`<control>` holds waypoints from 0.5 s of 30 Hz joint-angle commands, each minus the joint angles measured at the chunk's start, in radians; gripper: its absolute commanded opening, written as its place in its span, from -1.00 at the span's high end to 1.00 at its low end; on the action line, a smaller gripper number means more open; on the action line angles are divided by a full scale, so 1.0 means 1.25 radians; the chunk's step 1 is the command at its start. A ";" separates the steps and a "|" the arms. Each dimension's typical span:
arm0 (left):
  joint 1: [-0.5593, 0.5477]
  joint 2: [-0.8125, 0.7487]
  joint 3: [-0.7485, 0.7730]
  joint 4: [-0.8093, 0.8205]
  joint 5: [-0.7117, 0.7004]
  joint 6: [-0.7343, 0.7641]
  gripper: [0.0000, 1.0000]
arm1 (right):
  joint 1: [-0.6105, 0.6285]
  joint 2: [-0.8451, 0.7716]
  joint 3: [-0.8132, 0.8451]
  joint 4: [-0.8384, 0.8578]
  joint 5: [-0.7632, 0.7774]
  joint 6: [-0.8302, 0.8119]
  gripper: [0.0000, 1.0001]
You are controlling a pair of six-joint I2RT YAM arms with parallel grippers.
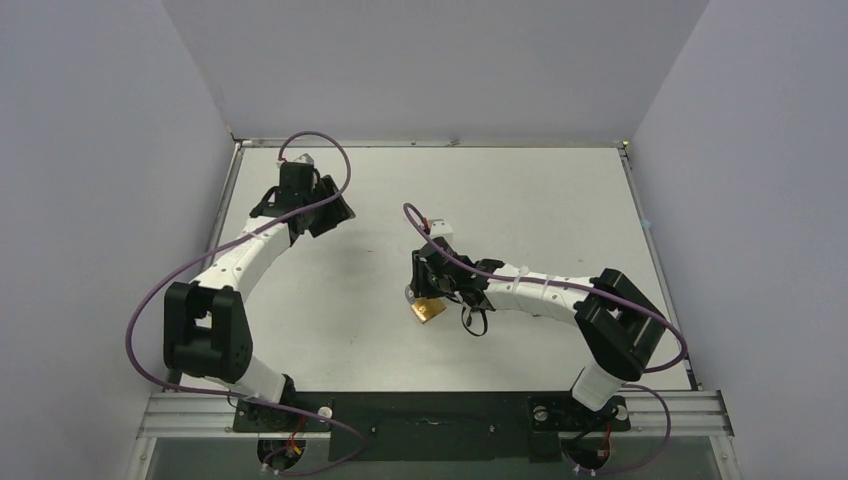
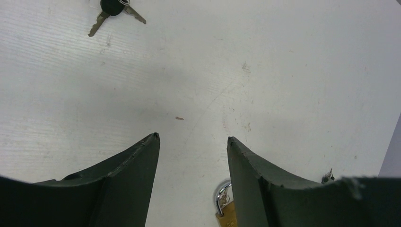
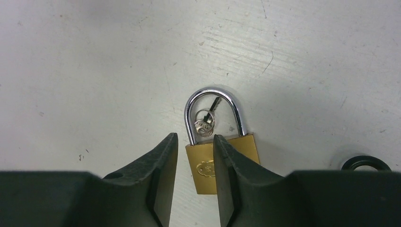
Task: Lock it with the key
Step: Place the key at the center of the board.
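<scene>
A brass padlock (image 3: 201,163) lies flat on the white table, its steel shackle (image 3: 213,91) seated in the body. A small silver key ring (image 3: 204,124) with a key tip lies inside the shackle. My right gripper (image 3: 195,136) hovers over the body with its jaws slightly apart, holding nothing; one finger (image 3: 236,170) covers part of the brass. From above, the padlock (image 1: 428,311) sits just below the right gripper (image 1: 420,292). My left gripper (image 2: 193,137) is open and empty. Keys with a black head (image 2: 113,9) lie ahead of it. A padlock (image 2: 226,205) shows by its finger.
A black ring (image 3: 366,163) lies to the right of the padlock. The left arm (image 1: 250,255) reaches toward the back left corner. White walls (image 1: 120,150) close in the table on three sides. A dark loop (image 1: 472,322) hangs under the right wrist.
</scene>
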State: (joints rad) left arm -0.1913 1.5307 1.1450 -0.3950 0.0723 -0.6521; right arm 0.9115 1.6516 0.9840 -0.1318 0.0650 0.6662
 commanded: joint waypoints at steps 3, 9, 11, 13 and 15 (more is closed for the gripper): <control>0.042 0.057 0.066 0.069 -0.046 -0.045 -0.04 | 0.004 -0.048 0.018 0.003 0.030 0.005 0.23; 0.069 0.162 0.163 0.047 -0.169 -0.016 -0.05 | -0.016 -0.130 0.023 -0.043 0.050 -0.013 -0.16; 0.078 0.211 0.203 0.037 -0.167 -0.012 -0.04 | -0.031 -0.151 0.026 -0.055 0.046 -0.017 -0.24; 0.081 0.260 0.246 0.030 -0.165 -0.010 -0.05 | -0.047 -0.167 0.030 -0.063 0.038 -0.019 -0.28; 0.083 0.310 0.300 0.021 -0.161 -0.003 -0.05 | -0.065 -0.180 0.037 -0.070 0.023 -0.021 -0.30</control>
State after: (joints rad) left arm -0.0982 1.8305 1.3911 -0.3695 -0.0967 -0.6785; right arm 0.8734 1.4811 0.9863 -0.2001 0.0898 0.6582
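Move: The key lies loose inside the brass padlock's shackle, about 1 cm ahead of the right fingertips, level with them sideways, and some 4 cm below. The padlock's body sits about 4 cm back and 3 cm right of that hand, and the yellow padlock about 14 cm right and 1 cm back. From the left hand, the orange padlock lies about 16 cm ahead, 8 cm left and 10 cm down; its keys lie about 10 cm ahead and 6 cm left. The already released key is left behind as the right hand, after a brief pause with its fingers opening wider, lifts nearly straight up about 6 cm, drifting some 2 cm to the right. Meanwhile the empty left hand, half open, travels about 10 cm forward and left towards the orange padlock, sinking slightly and turning roughly 15 degrees counter-clockwise. ##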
